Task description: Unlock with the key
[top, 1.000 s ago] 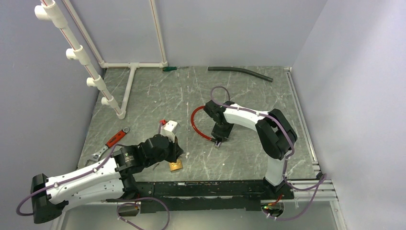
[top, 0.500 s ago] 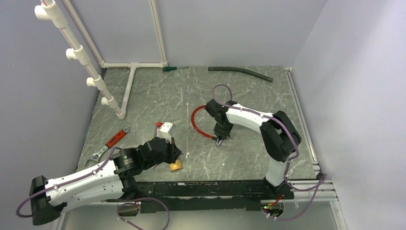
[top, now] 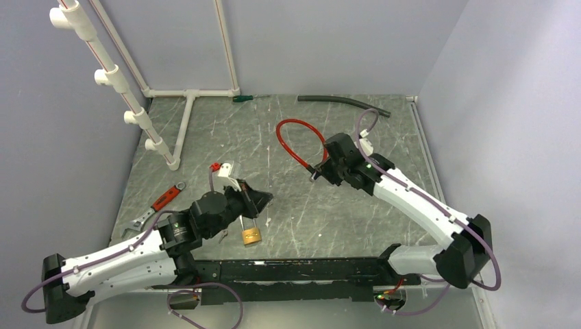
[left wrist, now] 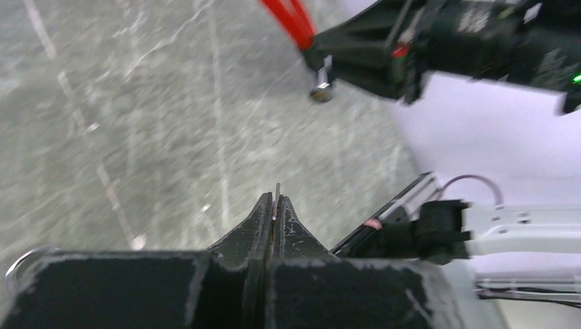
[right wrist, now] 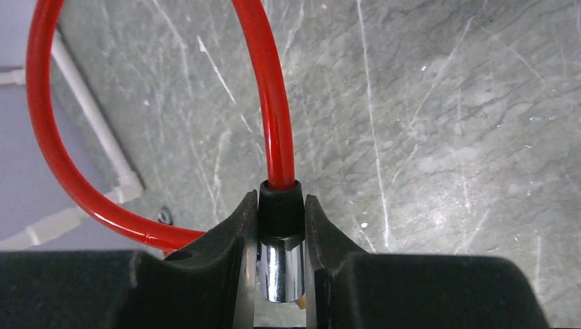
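Note:
My right gripper [top: 319, 171] is shut on the end of a red cable lock [top: 291, 140], held above the table's middle. In the right wrist view my right gripper [right wrist: 279, 202] clamps the black collar and chrome barrel [right wrist: 277, 271], and the red cable [right wrist: 270, 89] loops away to the left. My left gripper [top: 264, 199] is shut on a thin metal key [left wrist: 277, 192] whose tip pokes out between the closed fingers [left wrist: 260, 223]. In the left wrist view the chrome barrel [left wrist: 320, 88] hangs ahead of and above the key, well apart from it.
A brass padlock [top: 251, 236] lies on the table under the left arm. A red-handled wrench [top: 161, 201] lies at the left. A white PVC pipe frame [top: 183, 133], a green-handled tool [top: 243, 98] and a black hose [top: 342, 103] sit at the back.
The right arm has lifted the cable end off the table. The left gripper has risen and turned toward it. The padlock has stayed put.

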Robot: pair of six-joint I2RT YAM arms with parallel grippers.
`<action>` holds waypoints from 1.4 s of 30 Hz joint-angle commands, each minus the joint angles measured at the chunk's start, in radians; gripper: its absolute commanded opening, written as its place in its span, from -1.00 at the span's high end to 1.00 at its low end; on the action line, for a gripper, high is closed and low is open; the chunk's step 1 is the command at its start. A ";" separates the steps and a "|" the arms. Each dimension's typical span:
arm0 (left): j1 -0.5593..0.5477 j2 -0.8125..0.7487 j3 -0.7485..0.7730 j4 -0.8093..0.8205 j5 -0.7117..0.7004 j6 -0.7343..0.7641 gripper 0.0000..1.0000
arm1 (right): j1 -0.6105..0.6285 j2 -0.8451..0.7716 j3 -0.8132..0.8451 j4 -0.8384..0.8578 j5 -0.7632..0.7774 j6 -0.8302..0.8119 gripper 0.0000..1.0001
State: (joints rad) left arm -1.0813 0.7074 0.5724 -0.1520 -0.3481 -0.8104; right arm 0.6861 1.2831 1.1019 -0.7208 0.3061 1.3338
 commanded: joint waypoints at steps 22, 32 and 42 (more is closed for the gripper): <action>-0.002 0.358 -0.084 0.933 0.059 0.107 1.00 | -0.007 -0.345 -0.294 0.492 0.016 0.215 1.00; -0.002 0.443 -0.087 1.045 0.059 0.126 1.00 | -0.007 -0.337 -0.299 0.490 0.017 0.240 1.00; -0.002 0.483 -0.064 1.028 0.016 0.141 1.00 | -0.007 -0.326 -0.301 0.520 0.009 0.227 1.00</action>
State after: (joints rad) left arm -1.0817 1.1759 0.4843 0.8265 -0.3054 -0.6956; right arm 0.6815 0.9634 0.7784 -0.3122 0.3069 1.5524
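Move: The red cable lock, held in the right fingers, lies about 13 cm right of the left hand, 6 cm ahead and 2 cm above. From the left hand the brass padlock is some 6 cm left, 5 cm back and 15 cm down. The key in the left fingers lies about 12 cm left of the right hand, 6 cm back and 2 cm below. Left brings the key some 10 cm rightward, forward and up towards the lock the right raises and tilts. ##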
